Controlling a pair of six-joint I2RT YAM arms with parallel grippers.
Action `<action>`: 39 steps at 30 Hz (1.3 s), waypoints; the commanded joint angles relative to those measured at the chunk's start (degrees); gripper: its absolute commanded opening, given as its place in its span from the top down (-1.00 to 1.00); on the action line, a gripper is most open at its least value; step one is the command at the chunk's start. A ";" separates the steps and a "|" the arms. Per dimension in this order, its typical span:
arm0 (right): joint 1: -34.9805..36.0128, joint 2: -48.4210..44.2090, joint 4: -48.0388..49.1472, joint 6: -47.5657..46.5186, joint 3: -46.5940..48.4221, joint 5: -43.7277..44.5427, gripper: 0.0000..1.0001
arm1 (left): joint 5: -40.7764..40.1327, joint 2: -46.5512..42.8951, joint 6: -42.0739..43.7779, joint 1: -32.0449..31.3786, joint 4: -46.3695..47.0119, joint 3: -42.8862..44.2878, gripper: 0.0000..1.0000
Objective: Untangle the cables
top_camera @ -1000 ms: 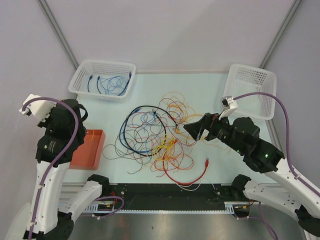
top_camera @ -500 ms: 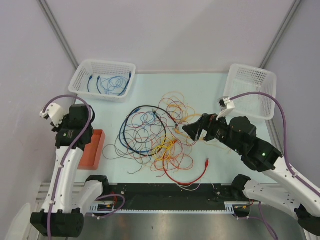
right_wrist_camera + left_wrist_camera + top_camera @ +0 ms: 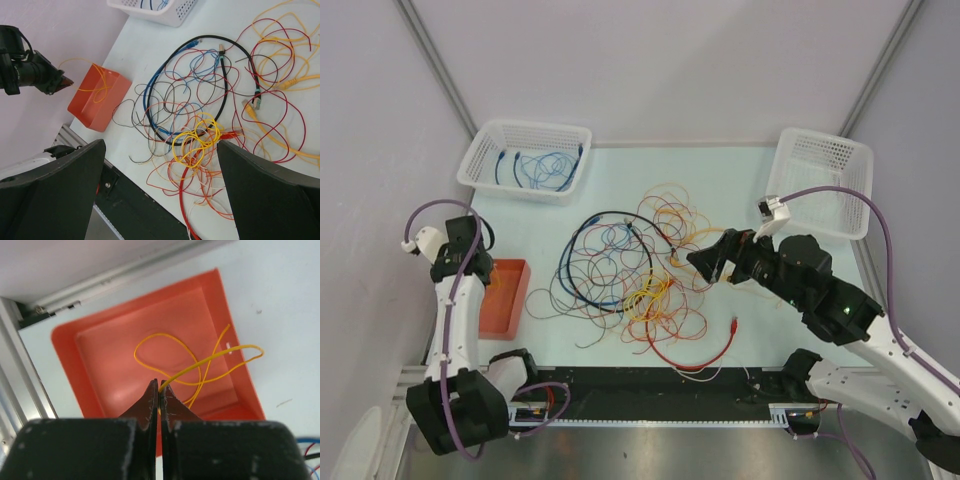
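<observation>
The cables (image 3: 630, 270) lie in a loose tangle of red, blue, yellow, orange and black loops mid-table, also seen in the right wrist view (image 3: 210, 100). My left gripper (image 3: 159, 385) is shut on a thin yellow wire (image 3: 200, 371) and holds it over the orange tray (image 3: 65, 360). The wire's loops hang into the tray. The same gripper shows in the right wrist view (image 3: 66, 81). My right gripper (image 3: 160, 190) is open and empty, above the right side of the tangle (image 3: 705, 258).
The orange tray (image 3: 500, 300) sits at the left table edge. A white basket (image 3: 480, 140) at the back left holds blue cables (image 3: 545, 168). A second white basket (image 3: 825, 180) stands at the back right. A thick red cable (image 3: 705, 355) curves near the front edge.
My left arm has swung down and in toward the orange tray, with the yellow wire in its gripper. The right arm has barely moved.
</observation>
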 commanded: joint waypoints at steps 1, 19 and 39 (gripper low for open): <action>-0.44 -1.09 0.96 -0.81 -0.61 0.74 -0.99 | 10.90 2.44 -2.43 3.03 1.83 -2.56 1.00; -0.44 2.69 4.56 1.30 -0.70 -2.77 -1.00 | 11.79 -0.90 -5.60 7.61 1.57 -9.60 -0.39; 0.09 6.30 5.27 0.95 -0.70 -2.69 -0.99 | 21.11 -10.75 -9.19 -27.78 7.36 0.96 -0.99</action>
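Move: The orange bin lies right under the left hand's shut fingers, its middle about 12 cm down and 3 cm back; the yellow cable they hold already hangs partly in it. The cable tangle spreads some 32 cm to this hand's right and 2 cm farther out, 15 cm down, and the cable-filled white basket stands about 35 cm straight ahead, 12 cm down. From the right hand the bin is roughly 46 cm to the left, level fore and aft, 27 cm below. With the yellow cable still pinched, the left hand sinks about 7 cm into the orange bin, drawing back a little and rolling some 15 degrees so that its left side drops, then stops there and opens its fingers wide to let the cable go. Fully open, it climbs out some 10 cm while swinging right and forward, ever faster, away from the bin and towards the cable tangle, turning clockwise as it goes. ##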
